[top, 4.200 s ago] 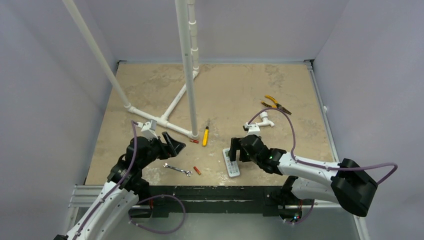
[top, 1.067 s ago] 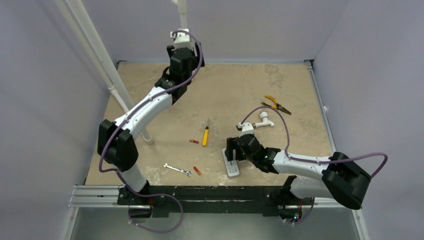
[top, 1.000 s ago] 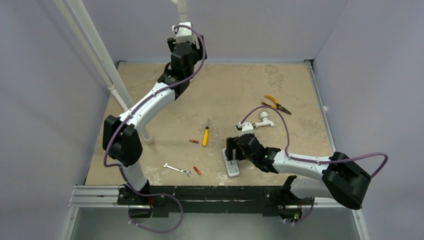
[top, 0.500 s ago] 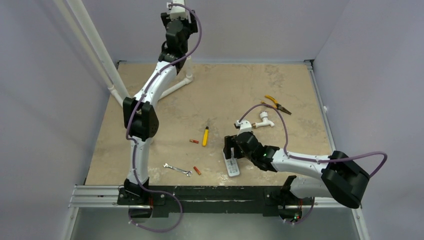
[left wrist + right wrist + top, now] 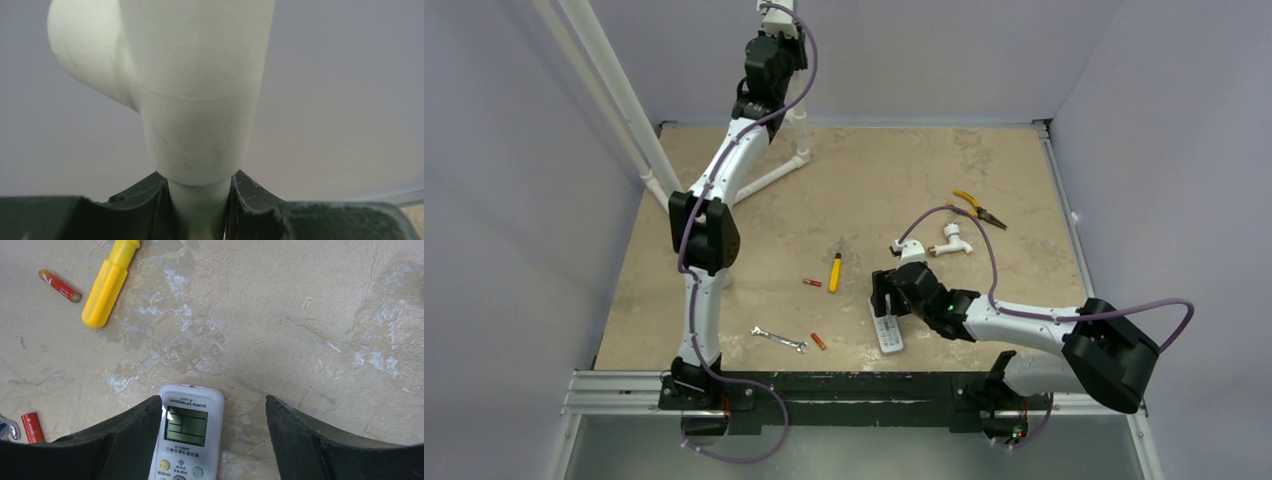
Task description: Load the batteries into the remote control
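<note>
The white remote control (image 5: 189, 435) lies face up near the table's front edge, display end pointing away; it also shows in the top view (image 5: 890, 333). My right gripper (image 5: 214, 402) is open just above it, the remote lying between the fingers, close to the left finger (image 5: 130, 440); the gripper also shows in the top view (image 5: 886, 300). Two orange-red batteries lie left of it: one (image 5: 60, 286) beside the screwdriver, one (image 5: 31, 426) by the wrench; the top view shows both (image 5: 811, 283) (image 5: 819, 341). My left gripper (image 5: 198, 175) is shut on a white PVC pipe (image 5: 195, 100), high at the back (image 5: 769, 40).
A yellow-handled screwdriver (image 5: 835, 270) lies left of the remote. A silver wrench (image 5: 779, 340) lies near the front edge. Yellow-handled pliers (image 5: 979, 210) and a white pipe fitting (image 5: 952, 240) lie at the right. The pipe frame's legs (image 5: 769, 180) stand at the back left.
My left arm has risen from the front left and reached back to close on a pipe of the frame. My right gripper has crept slightly left over the remote, still open.
</note>
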Robot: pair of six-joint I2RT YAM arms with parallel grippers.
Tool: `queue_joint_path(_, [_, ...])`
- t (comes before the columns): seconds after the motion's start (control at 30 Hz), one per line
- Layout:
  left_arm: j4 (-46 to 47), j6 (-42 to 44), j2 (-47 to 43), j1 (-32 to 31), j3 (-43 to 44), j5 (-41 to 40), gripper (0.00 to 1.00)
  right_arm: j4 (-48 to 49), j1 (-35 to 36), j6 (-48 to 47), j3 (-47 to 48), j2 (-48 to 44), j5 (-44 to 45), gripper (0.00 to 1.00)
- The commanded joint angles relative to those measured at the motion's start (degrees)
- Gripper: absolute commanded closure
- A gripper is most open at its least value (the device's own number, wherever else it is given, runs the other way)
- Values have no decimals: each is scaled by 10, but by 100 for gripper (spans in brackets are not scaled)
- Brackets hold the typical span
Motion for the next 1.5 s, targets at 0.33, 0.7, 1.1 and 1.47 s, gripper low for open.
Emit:
queue_joint_path(0.33, [-10, -136, 31, -37, 74, 281, 100, -5, 2, -7, 24, 2, 21, 30])
queue_joint_path(0.7, [43, -201, 51, -127, 111, 486, 100, -4, 2, -3, 13, -16, 21, 31])
queue_joint_path(1.1, [-33, -130, -8, -148, 43, 615, 100, 2, 2, -2, 13, -6, 20, 30])
queue_joint_path(1.47, [-62, -150, -63, -90, -37, 700, 100, -5, 2, -14, 20, -8, 28, 29])
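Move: The left gripper already holds an upright pipe of the white frame. The clear spot of table for it lies about 22 cm back and 25 cm right, some 38 cm below. The screwdriver is roughly 35 cm back and 11 cm right of that hand, the pipe fitting about 27 cm back and 40 cm right, the pliers some 17 cm back and 47 cm right. From the right hand the spot lies about 23 cm ahead, straight in front. Keep the left fingers shut on the upright pipe and swing it level, first rightward, then right and back together towards the clear table beyond the screwdriver, about 25 cm right and 22 cm back in all, easing a couple of centimetres left at the end. Meanwhile turn the hand nearly 80 degrees clockwise, until its fingers point right. ##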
